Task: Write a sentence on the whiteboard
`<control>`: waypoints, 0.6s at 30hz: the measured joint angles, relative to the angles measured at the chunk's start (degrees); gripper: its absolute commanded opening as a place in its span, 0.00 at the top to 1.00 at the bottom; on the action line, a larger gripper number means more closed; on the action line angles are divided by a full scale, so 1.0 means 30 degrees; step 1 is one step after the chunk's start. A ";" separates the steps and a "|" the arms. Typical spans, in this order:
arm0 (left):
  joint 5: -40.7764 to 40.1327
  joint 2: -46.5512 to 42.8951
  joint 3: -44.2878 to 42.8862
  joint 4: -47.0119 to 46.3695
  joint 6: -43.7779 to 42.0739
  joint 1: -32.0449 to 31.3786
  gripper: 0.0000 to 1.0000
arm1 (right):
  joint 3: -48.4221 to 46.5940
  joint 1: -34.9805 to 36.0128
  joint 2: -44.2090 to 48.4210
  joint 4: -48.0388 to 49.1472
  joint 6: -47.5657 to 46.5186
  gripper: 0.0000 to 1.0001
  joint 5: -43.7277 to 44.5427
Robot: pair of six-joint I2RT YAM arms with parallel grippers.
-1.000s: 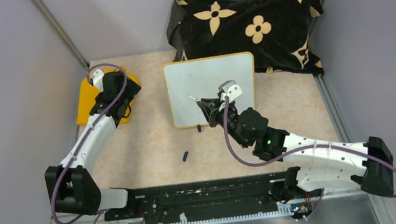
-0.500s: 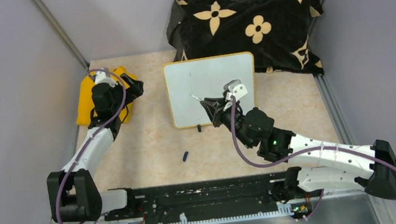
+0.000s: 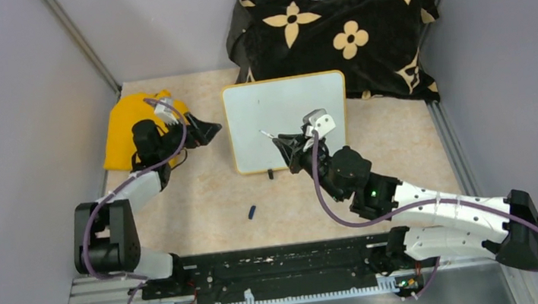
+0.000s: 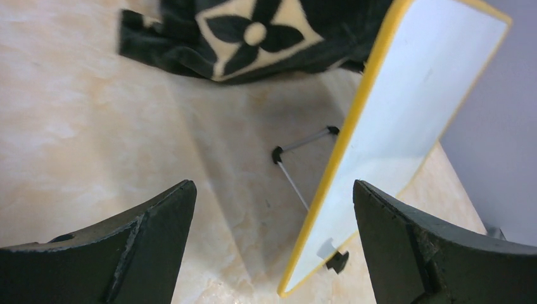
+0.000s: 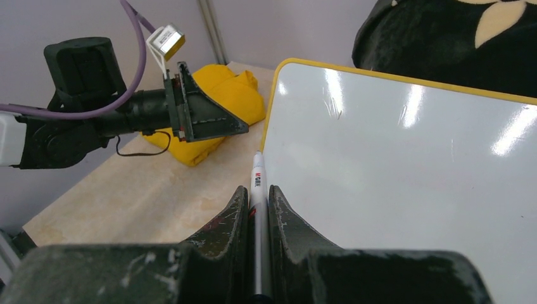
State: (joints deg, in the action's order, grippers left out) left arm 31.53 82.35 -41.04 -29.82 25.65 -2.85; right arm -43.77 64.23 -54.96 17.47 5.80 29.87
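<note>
The whiteboard [image 3: 280, 105] stands propped in the middle of the table, with a white face, a yellow rim and black feet. No blue words show on it; the sentence is not visible. My right gripper [image 3: 284, 144] is shut on a white marker [image 3: 265, 133], whose tip is at the board's lower left area. In the right wrist view the marker [image 5: 257, 180] points past the board's [image 5: 392, 158] left edge. My left gripper [image 3: 206, 132] is open and empty just left of the board. In its wrist view the board's edge [image 4: 354, 126] lies between the spread fingers [image 4: 158, 221].
A black flowered cloth [image 3: 336, 29] is heaped behind the board. A yellow cloth [image 3: 120, 131] lies at the left wall, behind the left arm. A small dark cap [image 3: 252, 213] lies on the table in front of the board. Grey walls close both sides.
My left gripper has swung from over the yellow cloth to the right, toward the board's left edge. The right gripper with the marker has shifted only slightly.
</note>
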 measured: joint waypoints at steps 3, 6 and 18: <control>0.2186 0.0845 0.0503 -0.1545 -0.0007 0.0007 0.01 | 0.0000 0.0000 0.0000 -0.0168 -0.0007 1.00 -0.0007; 0.3971 0.1530 0.1333 -0.3439 0.0226 0.0029 0.02 | 0.0007 0.0000 0.0051 -0.0372 -0.0015 1.00 -0.0007; 0.9041 0.6215 0.1996 -1.0768 0.2608 -0.0095 0.26 | 0.0262 0.0000 0.0175 -0.0357 -0.0051 1.00 0.0000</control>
State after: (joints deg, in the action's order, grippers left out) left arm 58.65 100.99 -35.05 -62.13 33.47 -3.14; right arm -42.98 64.23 -54.43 16.40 5.65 29.87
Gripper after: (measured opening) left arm 0.768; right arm 0.105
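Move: The whiteboard's left edge is what the open left gripper goes for; its middle lies about 5 cm to the right, 3 cm ahead and 4 cm lower. The board's lower-left corner is roughly 5 cm right, 3 cm back and 17 cm below the gripper; the marker cap lies about 19 cm back, 8 cm right and 18 cm down. From the right hand, that edge's middle is some 20 cm ahead, 15 cm left and 18 cm below. Bring the left gripper to the right, down and back together, about 5 cm each way, towards the whiteboard's lower-left corner. Meanwhile turn it some 25 degrees clockwise so that the fingers point more across towards the board, and in the second half start closing them, by about a quarter, still well open around the line of the left edge. ##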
